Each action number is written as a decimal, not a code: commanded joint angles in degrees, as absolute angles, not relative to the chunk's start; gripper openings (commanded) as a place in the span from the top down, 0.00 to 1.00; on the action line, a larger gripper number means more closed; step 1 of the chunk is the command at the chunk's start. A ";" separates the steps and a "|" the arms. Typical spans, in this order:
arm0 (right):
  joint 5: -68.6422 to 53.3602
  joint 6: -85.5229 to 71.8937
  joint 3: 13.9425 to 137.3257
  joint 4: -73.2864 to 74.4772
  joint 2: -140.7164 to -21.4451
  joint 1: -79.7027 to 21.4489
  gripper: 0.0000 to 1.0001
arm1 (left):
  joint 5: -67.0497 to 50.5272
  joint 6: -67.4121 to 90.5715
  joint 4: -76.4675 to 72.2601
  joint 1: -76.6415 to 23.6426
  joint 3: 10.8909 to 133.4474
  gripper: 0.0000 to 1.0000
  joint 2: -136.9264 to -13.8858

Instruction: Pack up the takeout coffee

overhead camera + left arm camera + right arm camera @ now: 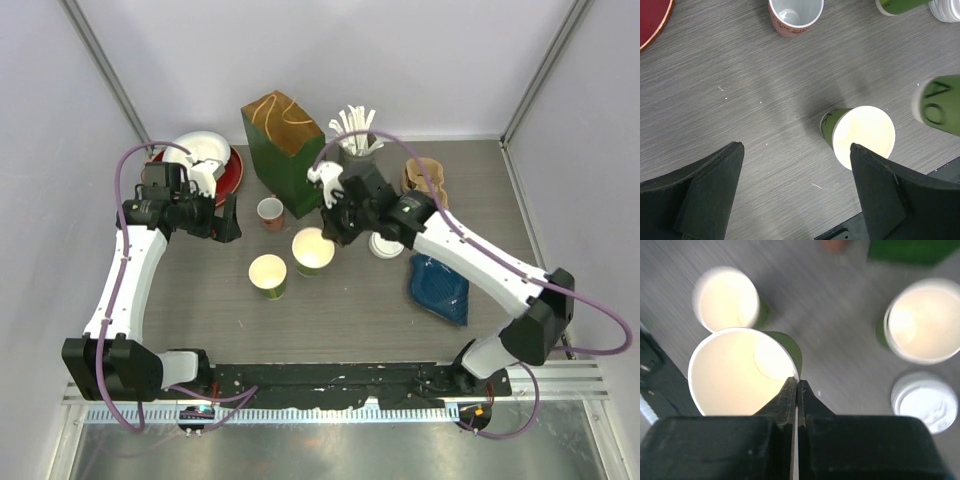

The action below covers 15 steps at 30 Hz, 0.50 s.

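Observation:
My right gripper (796,382) is shut on the rim of a green paper cup (740,375) with a cream inside, one finger in the cup and one outside. From above, that cup (313,250) sits mid-table under the right gripper (327,232). A second open green cup (268,275) stands to its front left, and it also shows below my left gripper (862,135). A third green cup (925,320) stands beside a stack of white lids (925,401). The left gripper (795,147) hangs open over bare table with nothing between its fingers, left of the small red-and-white cup (270,212).
A green paper bag (282,140) stands open at the back centre. Behind the right arm are a holder of white sticks (355,135) and a brown carrier (425,178). A red plate (235,172) with a white bowl lies back left, and a blue pouch (438,288) lies to the right.

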State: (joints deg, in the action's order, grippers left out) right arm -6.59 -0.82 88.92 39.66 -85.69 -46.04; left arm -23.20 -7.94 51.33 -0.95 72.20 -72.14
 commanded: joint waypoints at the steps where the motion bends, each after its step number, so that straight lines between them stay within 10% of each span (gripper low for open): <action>1: -4.40 0.18 79.64 37.71 -87.88 -44.74 0.99 | -25.05 -7.82 51.24 -0.53 73.92 0.09 -72.07; 15: 2.00 -2.72 72.60 31.55 -92.99 -44.65 0.97 | -24.70 -8.52 51.68 -0.53 72.95 0.08 -71.19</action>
State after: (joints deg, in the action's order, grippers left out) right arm -2.17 -1.85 72.53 34.46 -93.49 -44.51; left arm -23.64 -7.97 51.33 -0.95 72.20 -72.14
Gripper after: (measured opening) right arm 0.039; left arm 0.916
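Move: The right gripper, holding a cup by its rim, is high over a bare spot on the table: about 25 cm below, 2 cm back, neither left nor right. The already placed green cup stands about 14 cm to the left of that spot and level with it. From this gripper the cup stack is 9 cm ahead and 6 right, the lids 8 ahead and 14 right. From the left gripper the spot lies some 20 cm right, 9 back and 20 down. Lower the right gripper quickly, some 15 cm down and about 3 cm to the right, easing off near the bottom, to bring the pinched cup down onto the bare table right of the placed green cup. Let the fingers tip about 20 degrees more steeply downward on the way, and keep them shut on the rim throughout. ##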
